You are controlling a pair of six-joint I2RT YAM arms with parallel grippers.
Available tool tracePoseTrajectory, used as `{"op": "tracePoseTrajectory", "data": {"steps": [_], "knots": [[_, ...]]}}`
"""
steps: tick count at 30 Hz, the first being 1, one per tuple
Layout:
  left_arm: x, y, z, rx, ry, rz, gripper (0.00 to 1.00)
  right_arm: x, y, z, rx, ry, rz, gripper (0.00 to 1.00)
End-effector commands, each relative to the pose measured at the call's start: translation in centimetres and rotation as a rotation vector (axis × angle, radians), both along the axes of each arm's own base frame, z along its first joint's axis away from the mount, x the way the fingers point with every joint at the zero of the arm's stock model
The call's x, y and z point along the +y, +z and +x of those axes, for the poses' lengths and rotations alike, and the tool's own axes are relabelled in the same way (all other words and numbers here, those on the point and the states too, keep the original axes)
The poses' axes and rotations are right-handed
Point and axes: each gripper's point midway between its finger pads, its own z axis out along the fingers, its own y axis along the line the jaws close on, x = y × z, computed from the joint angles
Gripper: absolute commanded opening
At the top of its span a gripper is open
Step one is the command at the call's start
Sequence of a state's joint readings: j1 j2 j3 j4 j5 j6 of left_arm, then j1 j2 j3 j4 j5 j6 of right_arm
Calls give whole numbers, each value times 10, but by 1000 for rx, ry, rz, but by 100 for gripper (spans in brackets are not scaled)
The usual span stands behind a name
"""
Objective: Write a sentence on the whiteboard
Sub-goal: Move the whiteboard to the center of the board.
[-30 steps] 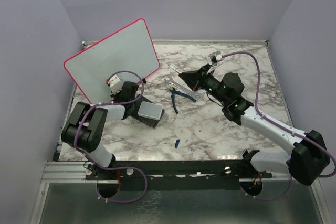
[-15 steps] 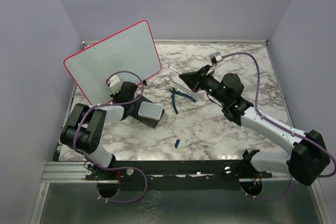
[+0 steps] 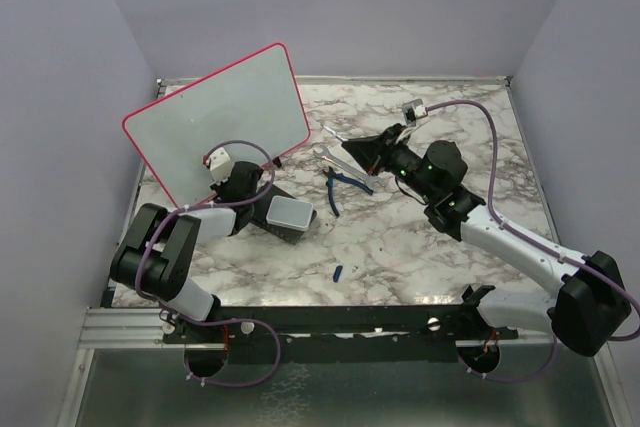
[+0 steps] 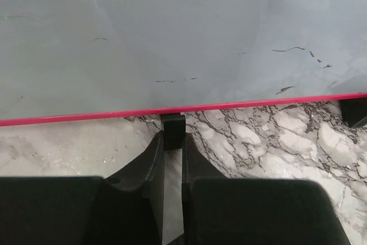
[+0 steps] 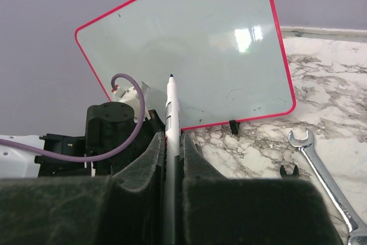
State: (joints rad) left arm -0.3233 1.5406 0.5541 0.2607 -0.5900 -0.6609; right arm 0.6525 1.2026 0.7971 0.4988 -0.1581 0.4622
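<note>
The whiteboard (image 3: 215, 117) stands tilted at the back left, white with a red-pink frame. No sentence shows on it, only a few faint dark specks (image 4: 289, 50). My left gripper (image 3: 262, 172) is low at the board's bottom edge. In the left wrist view the left gripper (image 4: 172, 142) is shut on one of the board's small black feet (image 4: 173, 123). My right gripper (image 3: 365, 152) hovers right of the board, shut on a white marker (image 5: 170, 113). The marker's dark tip points at the whiteboard (image 5: 189, 44) without touching it.
A dark block with a grey-white pad (image 3: 288, 215) lies beside the left arm. A silver wrench (image 3: 338, 165) and blue-handled pliers (image 3: 345, 183) lie under the right gripper. A small blue cap (image 3: 338, 272) sits near the front edge. Purple walls close in on three sides.
The left gripper has closed on the board's foot, and the board has shifted slightly to the right. The right gripper has barely moved with the marker.
</note>
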Motion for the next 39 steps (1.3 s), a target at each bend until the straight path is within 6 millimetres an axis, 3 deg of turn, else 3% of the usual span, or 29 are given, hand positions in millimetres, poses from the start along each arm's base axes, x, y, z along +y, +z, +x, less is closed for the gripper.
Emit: {"op": "tracePoseTrajectory", "data": {"steps": [1, 39], "knots": [[-20, -22, -23, 79, -58, -32, 0, -3, -1, -5, 8, 7, 4, 0], [-111, -33, -56, 58, -266, -30, 0, -10, 3, -11, 17, -7, 22, 1]]}}
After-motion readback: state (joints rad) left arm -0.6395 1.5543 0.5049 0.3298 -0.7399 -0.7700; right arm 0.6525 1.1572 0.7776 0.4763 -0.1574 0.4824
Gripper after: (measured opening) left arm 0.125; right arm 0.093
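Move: The left hand already pinches the whiteboard's left foot; the middle of the table, where the whiteboard is going, lies about 30 cm to its right, nearly level. The white box is some 15 cm right and 7 cm back, the black case under it 12 cm right and 7 cm back. The pliers lie about 31 cm right and 1 cm ahead, the wrench 32 cm right and 8 cm ahead. From the right hand, that middle is some 6 cm ahead, 6 cm left and 30 cm below. Keeping its pinch on the whiteboard's left foot, the left hand drags the whiteboard about 8 cm to the right and 3 cm back towards the robot, level and close over the table, towards the table's middle. The wrist turns gradually clockwise by some 8 degrees, mostly in the second half, while the gripper's right side pushes the black case and white box along ahead of it. ##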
